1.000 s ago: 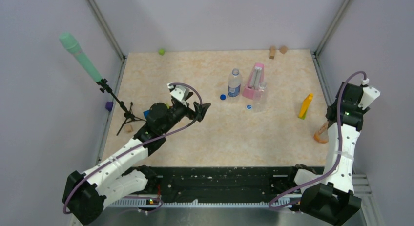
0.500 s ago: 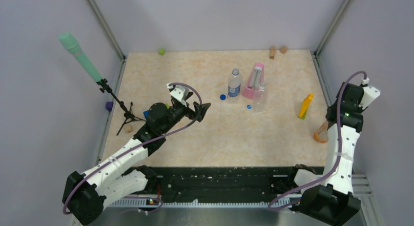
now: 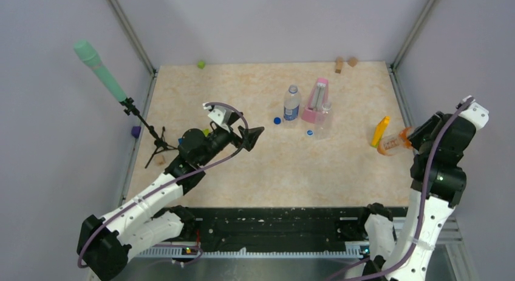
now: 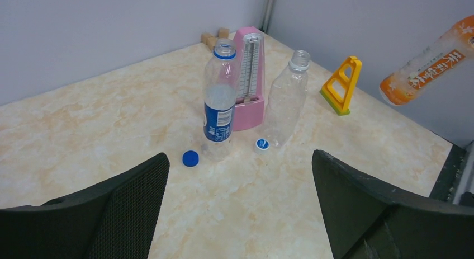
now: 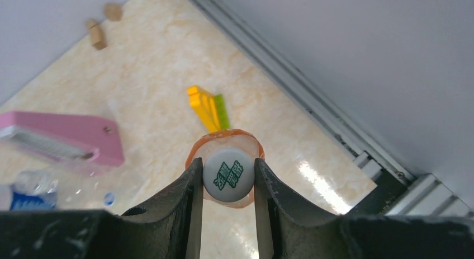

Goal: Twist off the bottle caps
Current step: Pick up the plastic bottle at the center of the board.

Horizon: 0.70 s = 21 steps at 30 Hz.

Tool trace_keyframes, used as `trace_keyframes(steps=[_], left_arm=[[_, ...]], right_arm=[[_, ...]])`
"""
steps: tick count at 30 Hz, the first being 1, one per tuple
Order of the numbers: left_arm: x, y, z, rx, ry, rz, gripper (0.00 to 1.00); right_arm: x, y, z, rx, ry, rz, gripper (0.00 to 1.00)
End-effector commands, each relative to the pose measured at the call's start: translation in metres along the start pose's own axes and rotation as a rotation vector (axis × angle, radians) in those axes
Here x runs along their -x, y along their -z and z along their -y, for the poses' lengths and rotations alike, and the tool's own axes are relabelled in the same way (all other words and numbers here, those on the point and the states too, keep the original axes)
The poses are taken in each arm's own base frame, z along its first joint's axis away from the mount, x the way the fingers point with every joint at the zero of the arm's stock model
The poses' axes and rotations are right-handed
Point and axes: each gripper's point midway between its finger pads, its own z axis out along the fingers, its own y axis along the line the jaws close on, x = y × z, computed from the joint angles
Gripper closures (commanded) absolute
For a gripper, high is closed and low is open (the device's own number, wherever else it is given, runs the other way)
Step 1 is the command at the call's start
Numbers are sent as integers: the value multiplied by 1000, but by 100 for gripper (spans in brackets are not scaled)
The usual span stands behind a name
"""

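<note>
My right gripper (image 5: pixel 228 168) is shut on the white cap (image 5: pixel 226 176) of the orange-tinted bottle (image 3: pixel 392 142), which hangs in the air, tilted, over the table's right side. The same bottle (image 4: pixel 427 63) shows at the upper right of the left wrist view. The blue-labelled bottle (image 3: pixel 292 103) and the shorter clear bottle (image 3: pixel 324 122) stand upright with bare necks. Beside them on the table lie a dark blue cap (image 3: pixel 277 120) and a white cap (image 3: pixel 310 133). My left gripper (image 3: pixel 255 135) hovers open, short of these, nothing between its fingers.
A pink metronome (image 3: pixel 316 101) stands between the two upright bottles. A yellow object (image 3: pixel 381 131) sits just left of the held bottle. A green microphone on a stand (image 3: pixel 100 71) is at the left edge. Wooden blocks (image 3: pixel 345 63) and a green cube (image 3: pixel 200 64) lie along the back wall.
The right gripper closed on the orange bottle's cap and the right arm swung up, lifting the bottle off the table's right edge. The left gripper barely shifted.
</note>
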Motion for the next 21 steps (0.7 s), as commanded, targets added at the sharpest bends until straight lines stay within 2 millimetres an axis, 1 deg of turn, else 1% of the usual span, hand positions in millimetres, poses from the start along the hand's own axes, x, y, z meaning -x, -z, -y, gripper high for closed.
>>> trace_keyframes(steps=[1, 4, 7, 12, 14, 17, 19, 21], left_arm=[[36, 2, 17, -76, 11, 93, 3], [32, 3, 27, -132, 18, 65, 3], [28, 4, 34, -165, 39, 27, 3], [26, 8, 43, -215, 52, 15, 3], [25, 6, 47, -242, 51, 17, 3], [24, 0, 57, -312, 49, 0, 3], [29, -8, 64, -355, 50, -3, 3], [33, -15, 78, -444, 46, -7, 3]], right_arm=[[-3, 36, -33, 226, -4, -46, 100], [-10, 64, -54, 384, -23, -69, 100], [-16, 83, -70, 504, -56, -76, 100], [-37, 103, -109, 763, -108, -199, 100], [-45, 113, -123, 873, -138, -258, 100], [-48, 122, -137, 991, -184, -296, 100], [-48, 125, -145, 1062, -218, -320, 100], [-49, 126, -151, 1112, -228, -339, 100]])
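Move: The right hand already holds the orange bottle by its white cap, with the body hanging below; the open left gripper it is carried to lies about 49 cm left, 7 ahead and 2 lower. The clear bottle stands some 18 cm ahead and 22 left, 21 below; the yellow frame about 15 ahead, straight out, 26 below. From the left hand, the orange bottle's middle is about 48 cm right, 5 back and 7 lower. Still pinching the white cap, the right hand sweeps about 17 cm left towards the open left gripper, over the front of the board, rising a little and sinking again. It turns some 45 degrees counter-clockwise while its left side rises, swinging the bottle's base out leftward. The left hand stays wide open, easing about 4 cm right and 3 back to meet the bottle, turning clockwise about 15 degrees. ##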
